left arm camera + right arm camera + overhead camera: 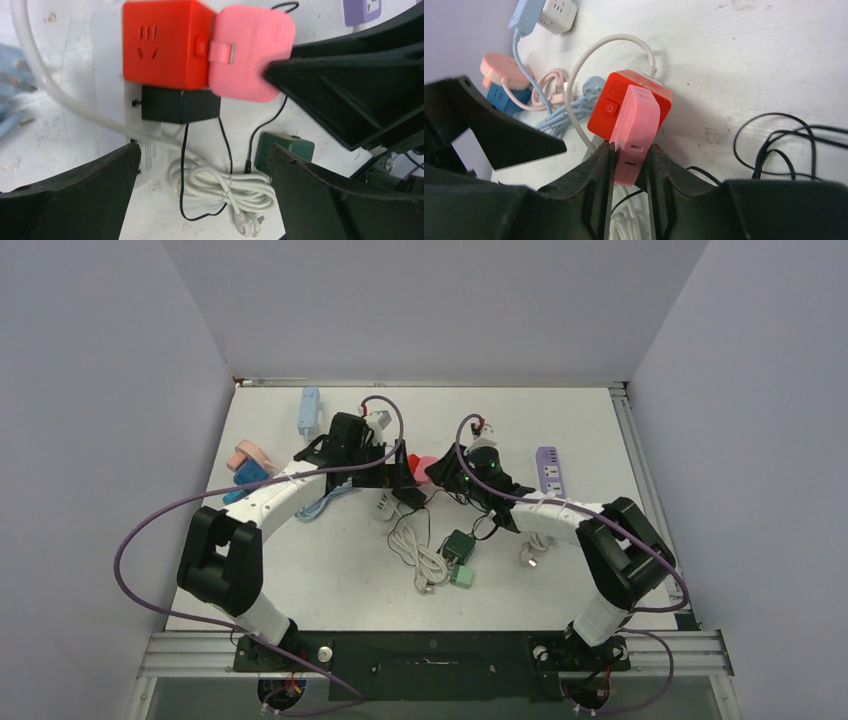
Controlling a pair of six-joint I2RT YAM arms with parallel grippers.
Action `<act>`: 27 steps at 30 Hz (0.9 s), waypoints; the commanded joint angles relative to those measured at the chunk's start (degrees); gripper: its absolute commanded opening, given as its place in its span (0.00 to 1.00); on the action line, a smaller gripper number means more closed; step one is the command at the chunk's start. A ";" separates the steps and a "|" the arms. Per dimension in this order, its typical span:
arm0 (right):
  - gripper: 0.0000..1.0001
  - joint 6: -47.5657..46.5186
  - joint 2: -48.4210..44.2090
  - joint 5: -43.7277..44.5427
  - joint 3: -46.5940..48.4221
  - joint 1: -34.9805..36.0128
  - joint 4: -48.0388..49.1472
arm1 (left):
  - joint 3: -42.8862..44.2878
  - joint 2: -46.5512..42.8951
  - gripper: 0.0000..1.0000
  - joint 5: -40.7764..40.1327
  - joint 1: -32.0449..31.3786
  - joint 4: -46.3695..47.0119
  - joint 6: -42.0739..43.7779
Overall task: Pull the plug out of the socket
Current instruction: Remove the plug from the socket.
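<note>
A red cube socket [160, 45] is held up above mid-table with a flat pink plug [250, 50] seated against its side; the two are joined. In the right wrist view my right gripper [630, 165] is shut on the pink plug [636, 125], one finger on each flat face, with the red socket [604, 112] just beyond. In the top view the right gripper [440, 472] meets the socket [412, 462] from the right. My left gripper [205, 155] is open and wide, with only cable on the table between its fingers. It hovers next to the socket on its left [395, 475].
A black adapter [180, 104] lies near the socket, with a coiled white cable [225, 187] and a green cube socket [285, 150] nearby. A purple power strip [549, 471] lies at the right. A light blue strip [309, 412] and pink and blue plugs [248, 462] lie at the left.
</note>
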 commanded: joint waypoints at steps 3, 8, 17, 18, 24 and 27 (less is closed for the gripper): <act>0.24 -15.45 7.27 -17.47 2.19 -2.34 2.74 | 8.99 4.08 0.97 -6.15 -1.19 4.73 1.28; 0.24 -16.40 8.68 -20.73 0.03 -2.38 7.59 | 9.27 6.03 1.00 -10.90 -1.00 5.75 3.09; 0.24 -16.04 5.90 -21.95 -4.16 -3.32 11.92 | 8.71 7.49 0.75 -9.79 0.45 5.46 2.75; 0.23 -16.02 5.69 -21.97 -4.47 -3.46 12.12 | 8.96 8.01 0.73 -9.98 0.49 4.75 2.75; 0.24 -15.78 5.71 -22.06 -4.91 -3.79 12.45 | 10.78 10.29 0.70 -11.69 0.49 1.04 3.35; 0.24 -15.61 6.20 -22.14 -5.08 -3.79 12.94 | 11.75 10.92 0.69 -12.79 0.58 -0.59 3.84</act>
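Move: The red socket, with the pink plug still in it, lies about 9 cm ahead of the open left hand, 3 cm to its right and about 1 cm lower. The pink plug is about 6 cm ahead and 5 cm right, about level; the black adapter is about 4 cm ahead, 3 cm right and 4 cm lower. From the right hand, already pinching the plug, the socket lies about 5 cm ahead, 4 cm left and 3 cm lower. Bring the left gripper forward about 6 cm, rising slightly at first, then sink about 3 cm over the red socket while partly closing the fingers around it, one beside the seam with the pink plug. Meanwhile keep the right fingers' pinch on the plug and swing it some 20 degrees counter-clockwise, drifting back, down and left about 2 cm each, to bring the socket to the left hand. ##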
